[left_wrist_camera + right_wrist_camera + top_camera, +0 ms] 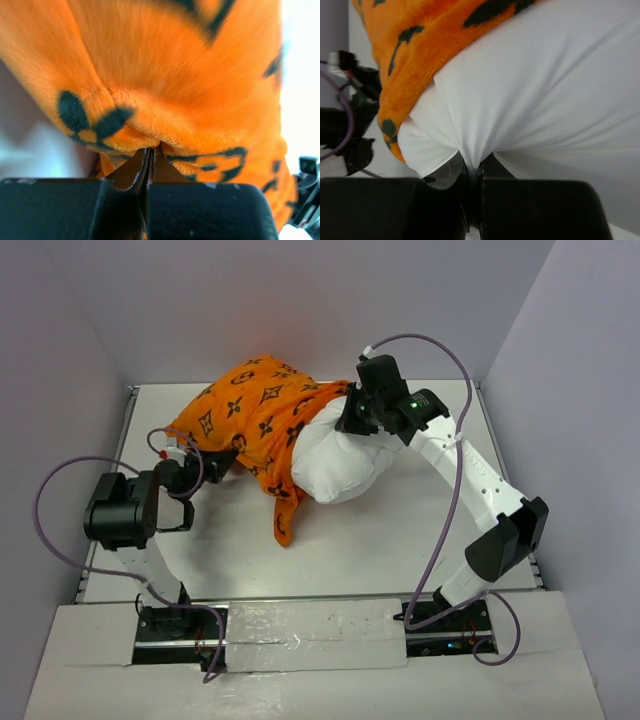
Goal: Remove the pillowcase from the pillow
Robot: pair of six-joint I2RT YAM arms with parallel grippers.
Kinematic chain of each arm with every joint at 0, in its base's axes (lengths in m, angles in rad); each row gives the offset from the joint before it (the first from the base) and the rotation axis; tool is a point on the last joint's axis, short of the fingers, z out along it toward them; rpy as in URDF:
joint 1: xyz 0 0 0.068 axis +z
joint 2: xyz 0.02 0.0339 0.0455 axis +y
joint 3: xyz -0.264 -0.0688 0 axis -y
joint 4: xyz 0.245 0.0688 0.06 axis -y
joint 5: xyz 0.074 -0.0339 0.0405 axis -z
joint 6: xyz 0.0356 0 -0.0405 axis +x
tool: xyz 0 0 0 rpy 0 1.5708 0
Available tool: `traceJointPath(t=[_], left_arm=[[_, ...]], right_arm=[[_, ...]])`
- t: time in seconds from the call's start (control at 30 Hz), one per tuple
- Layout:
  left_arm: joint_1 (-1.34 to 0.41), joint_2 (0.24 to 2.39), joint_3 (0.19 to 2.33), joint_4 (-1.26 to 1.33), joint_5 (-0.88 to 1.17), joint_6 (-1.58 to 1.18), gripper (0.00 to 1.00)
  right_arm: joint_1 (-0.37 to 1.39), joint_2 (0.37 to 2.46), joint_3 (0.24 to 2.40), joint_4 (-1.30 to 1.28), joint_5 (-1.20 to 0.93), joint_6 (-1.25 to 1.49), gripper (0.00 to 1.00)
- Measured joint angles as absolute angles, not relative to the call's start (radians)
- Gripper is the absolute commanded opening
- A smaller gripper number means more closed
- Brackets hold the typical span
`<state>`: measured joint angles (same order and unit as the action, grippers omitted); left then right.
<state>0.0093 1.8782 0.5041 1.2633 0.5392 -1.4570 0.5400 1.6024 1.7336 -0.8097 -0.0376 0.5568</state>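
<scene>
The orange pillowcase (pixel 255 410) with dark brown motifs covers the left part of the white pillow (pixel 335 465), whose right end bulges out bare. A loose orange flap hangs toward the table front. My left gripper (pixel 215 462) is at the pillowcase's left end. In the left wrist view it (pixel 151 150) is shut, with a fold of the pillowcase (pixel 175 75) bunched at its tips. My right gripper (pixel 352 420) sits at the back of the pillow's bare part. In the right wrist view it (pixel 475 162) is shut on a pinch of white pillow (pixel 545 90) fabric, beside the pillowcase (pixel 400 60) edge.
The white table (pixel 400 550) is walled by grey panels at the back and both sides. Purple cables (pixel 60 480) loop from each arm. The right arm's elbow (pixel 510 535) stands over the table's right front. The left arm (pixel 350 125) shows at the left of the right wrist view.
</scene>
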Motion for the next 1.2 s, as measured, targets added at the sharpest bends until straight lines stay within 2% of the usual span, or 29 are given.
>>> traceJointPath(t=[0.1, 0.17, 0.3, 0.47, 0.6, 0.67, 0.77, 0.9, 1.03, 1.2], left_arm=[[0.055, 1.749, 0.493, 1.157, 0.466, -1.409, 0.00], [0.080, 1.619, 0.515, 0.995, 0.377, -1.344, 0.00], [0.083, 1.473, 0.657, 0.701, 0.242, -1.239, 0.00], [0.093, 1.576, 0.858, 0.538, 0.235, -1.188, 0.00], [0.108, 1.705, 0.921, 0.452, 0.282, -1.195, 0.00], [0.134, 1.727, 0.923, 0.403, 0.184, -1.174, 0.00], [0.267, 1.740, 0.956, 0.321, 0.011, -1.137, 0.00], [0.366, 1.743, 1.023, 0.292, -0.104, -1.106, 0.00], [0.364, 1.755, 1.053, 0.292, -0.100, -1.079, 0.00], [0.306, 1.775, 1.084, 0.274, 0.042, -0.955, 0.00]], right_arm=[[0.531, 1.559, 1.650, -0.802, 0.042, 0.525, 0.00], [0.525, 1.507, 1.563, -0.801, 0.113, 0.498, 0.00], [0.518, 1.394, 1.434, -0.800, 0.210, 0.464, 0.00], [0.498, 1.235, 1.404, -0.794, 0.255, 0.450, 0.00], [0.427, 1.118, 1.402, -0.820, 0.276, 0.442, 0.00], [0.377, 1.082, 1.402, -0.873, 0.353, 0.421, 0.00], [0.269, 1.025, 1.415, -0.955, 0.519, 0.384, 0.00], [0.210, 0.975, 1.504, -1.024, 0.669, 0.328, 0.00], [0.183, 0.965, 1.599, -1.014, 0.643, 0.271, 0.00], [0.178, 0.996, 1.567, -0.965, 0.486, 0.249, 0.00]])
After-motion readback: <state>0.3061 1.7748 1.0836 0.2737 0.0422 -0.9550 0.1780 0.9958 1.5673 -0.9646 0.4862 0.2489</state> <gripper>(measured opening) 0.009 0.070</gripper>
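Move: Some 7 cm ahead of the left hand and 9 cm to its right lies the middle of the pillowcase, slightly above it; a near-side edge of the case is already pinched in that hand. The bare part of the pillow sits about 30 cm right of the left hand, 4 cm back and 8 cm higher. From the right hand, which already grips the pillow, that bare part is 3 cm left, 1 cm back and 8 cm below; the case's middle is roughly 26 cm left, 10 cm ahead and 12 cm below. Pulling hard apart, the right hand keeps its pinch on the white pillow and sweeps about 30 cm right, drawing back and, after a small dip, climbing some 12 cm while turning clockwise. The left hand arcs up, left and forward with its pinch of case, sinks again, then shoots farther left, its shut fingers ending empty. Both finally ease a few centimetres inward. ##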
